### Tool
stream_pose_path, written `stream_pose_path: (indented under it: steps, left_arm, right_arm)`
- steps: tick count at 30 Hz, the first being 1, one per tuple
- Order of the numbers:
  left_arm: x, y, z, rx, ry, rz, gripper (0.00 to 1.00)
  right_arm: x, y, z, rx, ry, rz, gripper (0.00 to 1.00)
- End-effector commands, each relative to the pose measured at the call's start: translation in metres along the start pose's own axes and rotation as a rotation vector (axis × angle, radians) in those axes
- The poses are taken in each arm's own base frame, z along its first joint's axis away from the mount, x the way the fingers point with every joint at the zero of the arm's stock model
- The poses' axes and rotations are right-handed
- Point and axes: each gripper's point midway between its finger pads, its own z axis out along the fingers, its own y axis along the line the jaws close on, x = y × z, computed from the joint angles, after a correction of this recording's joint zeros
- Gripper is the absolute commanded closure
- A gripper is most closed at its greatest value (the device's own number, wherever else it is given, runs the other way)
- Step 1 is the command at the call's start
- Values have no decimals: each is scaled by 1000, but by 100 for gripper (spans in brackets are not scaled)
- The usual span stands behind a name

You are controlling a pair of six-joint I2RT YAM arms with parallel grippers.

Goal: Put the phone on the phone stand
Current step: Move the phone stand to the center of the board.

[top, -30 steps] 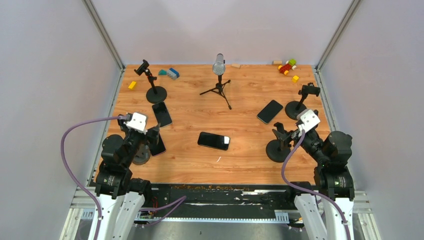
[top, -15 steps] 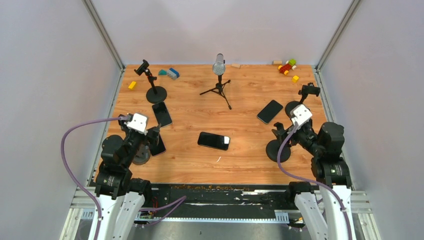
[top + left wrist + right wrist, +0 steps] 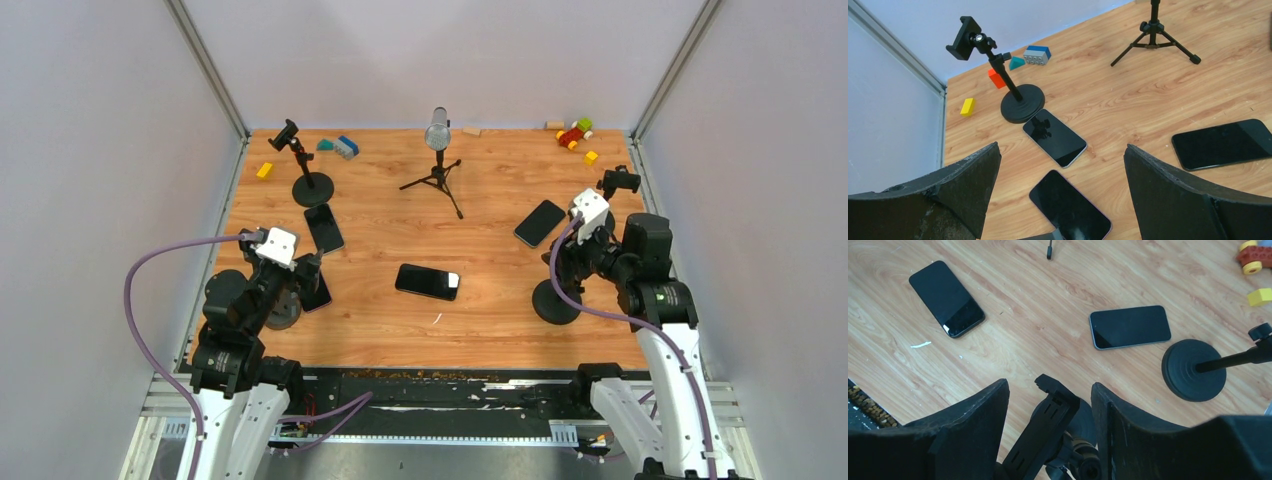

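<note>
Several black phones lie flat on the wooden table: one in the middle (image 3: 428, 282), one at the right (image 3: 540, 222), two at the left (image 3: 323, 228) (image 3: 317, 291). My left gripper (image 3: 305, 275) is open and empty above the nearer left phone (image 3: 1068, 207), with the other left phone (image 3: 1054, 137) beyond. My right gripper (image 3: 562, 255) is open, its jaws either side of the clamp (image 3: 1053, 425) of the near right phone stand (image 3: 556, 300); I cannot tell if they touch. The right phone (image 3: 1129, 326) and the middle phone (image 3: 946, 297) lie ahead.
A second stand (image 3: 310, 188) is at the far left and a third (image 3: 620, 182) at the far right, its base (image 3: 1193, 370) beside the right phone. A microphone on a tripod (image 3: 438, 150) stands mid-back. Toy blocks (image 3: 575, 133) (image 3: 340, 146) (image 3: 264, 170) lie along the back.
My right arm has risen and swung back and to the left, its wrist now over the near right stand's clamp. My left arm has not moved. No phone has moved.
</note>
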Motion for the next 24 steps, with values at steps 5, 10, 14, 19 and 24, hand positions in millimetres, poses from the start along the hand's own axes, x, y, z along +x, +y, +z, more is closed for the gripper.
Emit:
stream_pose_path:
  steps: [5, 10, 14, 19, 24]
  left_arm:
    - [-3, 0, -1, 4, -16, 16, 0]
    - [-3, 0, -1, 6, -17, 16, 0]
    - [-2, -1, 0, 9, -13, 15, 0]
    - [-2, -2, 0, 17, -13, 12, 0]
    - [1, -7, 1, 45, -9, 14, 0]
  right_arm:
    - [2, 0, -13, -2, 103, 17, 39]
    - [7, 4, -13, -40, 152, 35, 43]
    - [3, 7, -9, -82, 153, 33, 50]
    - [-16, 13, -3, -169, 109, 10, 66]
    - [-34, 25, 6, -287, 60, -33, 78]
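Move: The near right phone stand is the one aimed at. Its phone clip already sits between the right hand's open fingers, about 1 cm back from the hand point and 2 cm below it, level sideways. Its round base is some 17 cm below, about 1 cm right. A phone lies roughly 20 cm ahead and 3 cm left. The other right stand's base is about 21 cm ahead, 10 cm right. From the left hand the clip is some 53 cm right, 5 cm lower. The stand's clip is pinched between the right fingers, which close from somewhat over half open to about a third. Meanwhile the right hand eases back and slightly down by about 1 cm each and tips steadily down some 15 degrees; near the end it turns back and swings about 1.5 cm left, taking the stand towards the middle of the board. ##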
